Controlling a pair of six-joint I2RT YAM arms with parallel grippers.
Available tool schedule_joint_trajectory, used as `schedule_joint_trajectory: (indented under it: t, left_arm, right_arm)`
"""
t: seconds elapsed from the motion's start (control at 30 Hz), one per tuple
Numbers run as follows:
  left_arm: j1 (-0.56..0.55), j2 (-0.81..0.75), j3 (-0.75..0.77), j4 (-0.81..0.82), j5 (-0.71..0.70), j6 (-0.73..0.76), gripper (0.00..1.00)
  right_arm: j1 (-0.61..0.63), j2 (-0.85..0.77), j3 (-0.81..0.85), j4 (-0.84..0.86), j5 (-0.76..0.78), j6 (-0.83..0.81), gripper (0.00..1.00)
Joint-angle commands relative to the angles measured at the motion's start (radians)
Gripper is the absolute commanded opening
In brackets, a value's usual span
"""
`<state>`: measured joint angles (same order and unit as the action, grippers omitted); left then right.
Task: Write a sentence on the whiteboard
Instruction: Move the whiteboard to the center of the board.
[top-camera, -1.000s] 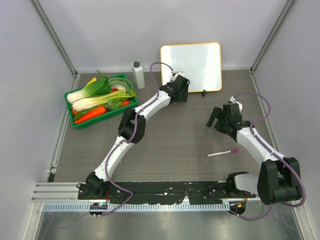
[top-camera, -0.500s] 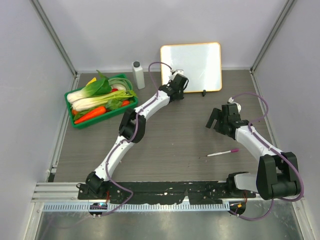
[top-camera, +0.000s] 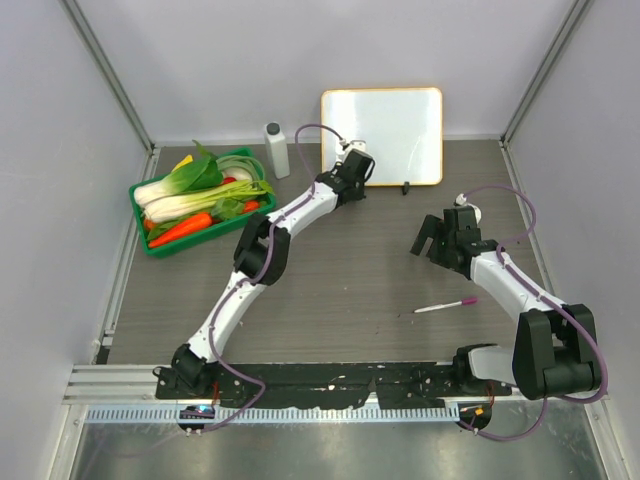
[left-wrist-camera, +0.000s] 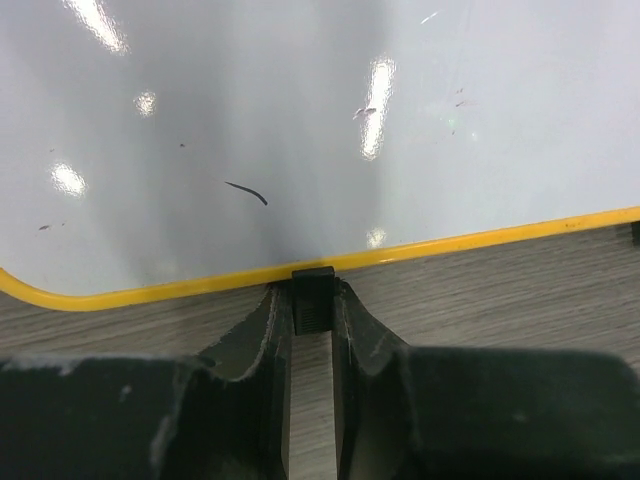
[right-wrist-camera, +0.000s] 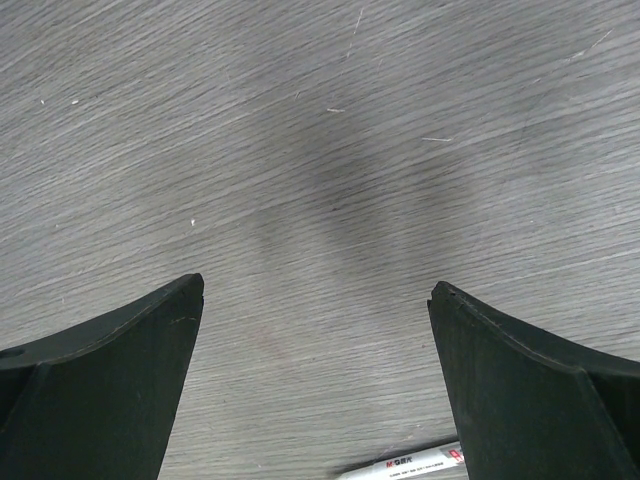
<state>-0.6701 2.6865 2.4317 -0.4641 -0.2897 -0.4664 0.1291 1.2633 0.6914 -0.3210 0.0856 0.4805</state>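
Note:
The whiteboard (top-camera: 385, 125) leans at the back of the table, its orange frame (left-wrist-camera: 480, 238) running across the left wrist view. No sentence shows on it, only a short dark stroke (left-wrist-camera: 247, 192) and faint specks. My left gripper (top-camera: 358, 166) sits at the board's lower left edge, its jaws shut on the board's small black foot (left-wrist-camera: 312, 298). The second foot (top-camera: 406, 186) stands free. My right gripper (top-camera: 432, 240) hangs open over bare table, empty. A white marker with a pink cap (top-camera: 445, 305) lies nearer the table's front, its barrel (right-wrist-camera: 410, 463) showing in the right wrist view.
A green tray (top-camera: 160, 245) of vegetables stands at the left. Next to it, by the back wall, is a white bottle (top-camera: 277, 150). Grey enclosure walls close in the table on three sides.
My left gripper moved in to the board's lower edge and its jaws closed on the black foot. The board now sits squarer. The right arm shifted only slightly.

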Motion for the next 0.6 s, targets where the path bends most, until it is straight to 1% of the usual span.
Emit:
schedule_joint_trajectory:
  t: [0.0,0.17,0.3,0.57]
  left_arm:
    - [0.001,-0.100,-0.123,-0.061,-0.017,0.012,0.00]
    - [-0.034,-0.197,-0.327,-0.024,-0.051,0.018,0.00]
    - [-0.062,-0.266,-0.446,-0.021,-0.074,-0.008,0.00]
    - [-0.121,-0.408,-0.730,0.025,-0.100,-0.063,0.00]
  right_arm:
    - [0.006,-0.033,0.020,0.023,-0.004,0.003,0.99]
    - [0.004,-0.061,0.014,0.010,-0.004,0.009,0.99]
    - [0.006,-0.091,0.004,-0.016,0.000,0.021,0.99]
    - [0.004,-0.205,-0.032,-0.058,-0.009,0.038,0.99]
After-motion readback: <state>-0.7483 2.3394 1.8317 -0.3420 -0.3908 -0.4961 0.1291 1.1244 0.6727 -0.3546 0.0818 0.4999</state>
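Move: The whiteboard's left foot is already shut in the left fingers. The table's middle lies some 20 cm back and 6 cm to the left of them, about 2 cm lower. The board's other foot is about 13 cm to that hand's right, level with it; the white bottle stands roughly 20 cm to its left and 4 cm farther out. From the idle right hand the table's middle is about 30 cm left, 2 cm ahead and 5 cm below. The whiteboard is drawn back from the far wall by its front edge: the left hand keeps its pinch on the left foot and pulls back about 9 cm, gathering speed and drifting some 3 cm left, its height almost unchanged and its left side rolling up slightly. The empty right hand, still wide open, rises about 3 cm clear of the table. ##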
